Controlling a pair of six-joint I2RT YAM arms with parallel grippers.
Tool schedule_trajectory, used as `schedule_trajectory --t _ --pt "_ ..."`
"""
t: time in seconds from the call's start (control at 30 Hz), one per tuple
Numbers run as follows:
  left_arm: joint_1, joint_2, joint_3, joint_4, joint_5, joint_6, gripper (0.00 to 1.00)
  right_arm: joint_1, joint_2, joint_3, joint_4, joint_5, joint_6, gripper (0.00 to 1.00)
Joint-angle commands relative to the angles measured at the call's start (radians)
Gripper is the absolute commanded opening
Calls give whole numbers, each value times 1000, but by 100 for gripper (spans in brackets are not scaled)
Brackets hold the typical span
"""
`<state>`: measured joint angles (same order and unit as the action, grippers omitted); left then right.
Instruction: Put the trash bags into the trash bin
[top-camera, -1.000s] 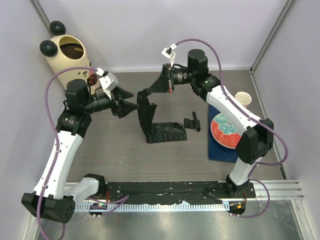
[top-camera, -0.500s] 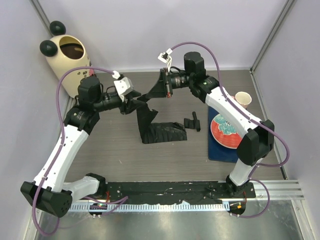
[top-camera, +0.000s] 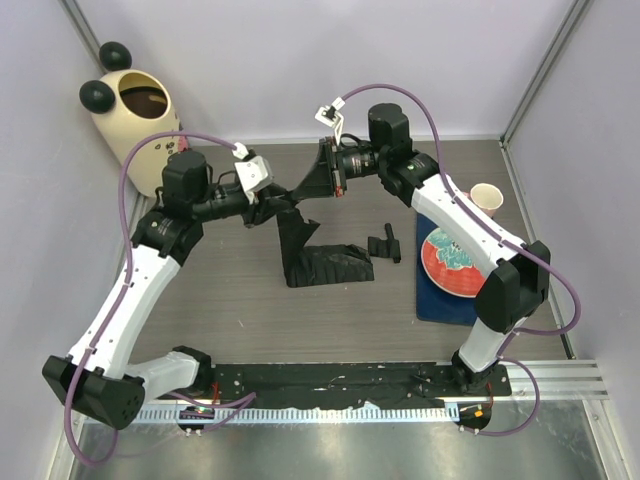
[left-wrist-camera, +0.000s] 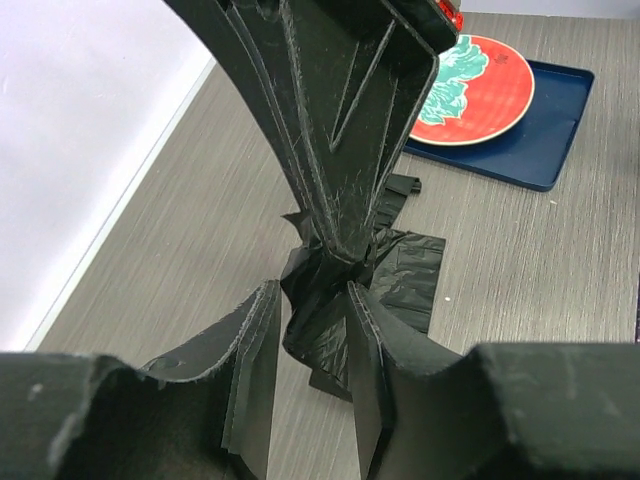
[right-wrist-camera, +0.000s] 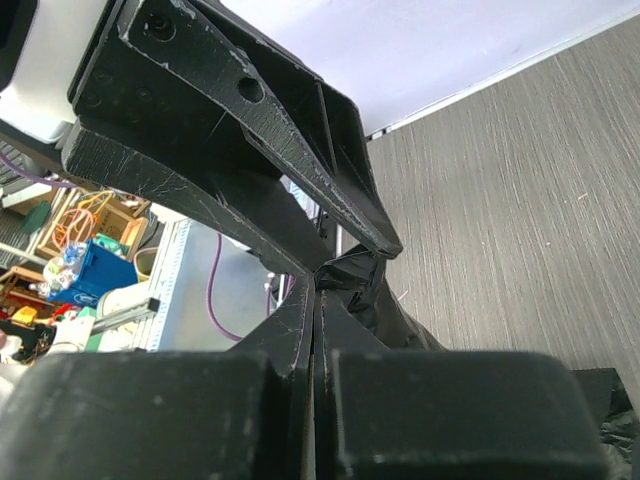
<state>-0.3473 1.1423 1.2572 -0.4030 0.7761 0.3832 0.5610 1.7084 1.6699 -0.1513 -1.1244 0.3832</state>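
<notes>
A black trash bag (top-camera: 298, 238) hangs as a crumpled strip, its lower end heaped on the table (top-camera: 336, 266). My right gripper (top-camera: 302, 187) is shut on the bag's top end, fingers pressed together (right-wrist-camera: 318, 285) with crinkled plastic (right-wrist-camera: 352, 275) at their tips. My left gripper (top-camera: 277, 201) meets it from the left, just under that grip. Its jaws (left-wrist-camera: 311, 292) are narrowly open around the bag (left-wrist-camera: 322, 318); the plastic lies against one finger (left-wrist-camera: 368, 360) and a gap shows at the other. The cream trash bin (top-camera: 135, 112) with black ears stands upright at the far left corner.
A small black folded piece (top-camera: 386, 245) lies right of the heap. A red plate (top-camera: 452, 262) sits on a blue tray (top-camera: 430, 300) at the right, with a pink mug (top-camera: 486, 197) behind it. Walls close in on the left and the back.
My left gripper has moved slightly right at the bag's upper part, its jaws narrowing around it. The right gripper has held the bag's top, shifting slightly left.
</notes>
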Motion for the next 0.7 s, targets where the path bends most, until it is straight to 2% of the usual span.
schedule_trajectory --t 0.0,0.03,0.1,0.17,0.2,0.47,0.5,0.67 --pt "-18 8 53 18 -14 14 36 11 -29 31 36 -23 16 1" --pt "-16 13 54 20 -11 11 34 11 -27 30 36 -23 16 1" --pt "-16 20 64 29 -3 -18 21 11 -26 31 36 -23 17 1" --pt "-16 23 70 24 18 -56 3 10 -23 34 36 -23 19 1" --pt "-12 17 64 21 25 -78 0 7 -23 34 36 -23 20 1" --pt "186 -29 -85 104 255 -334 0 -73 -30 30 29 -46 23 4" --pt "195 -32 -94 137 279 -352 0 -79 -30 30 18 -51 20 1" --pt "209 -39 -137 277 310 -503 0 -84 -41 19 6 -46 -3 1"
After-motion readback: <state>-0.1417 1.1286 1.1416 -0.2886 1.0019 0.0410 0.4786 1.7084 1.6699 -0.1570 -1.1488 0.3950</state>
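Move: The trash bag's bunched top end sits in the right gripper's fingertips, about 1 cm to that hand's left, and 2 cm to the right of the left hand, between its part-open fingertips. From the left hand, the bag's lower half lies on the table about 9 cm right, 1 cm back and 33 cm below, and the small black roll about 21 cm right, 4 cm ahead and 33 cm below. Left fingers shut and draw about 4 cm left from the bag's top; right, still pinching, shifts right and forward. ##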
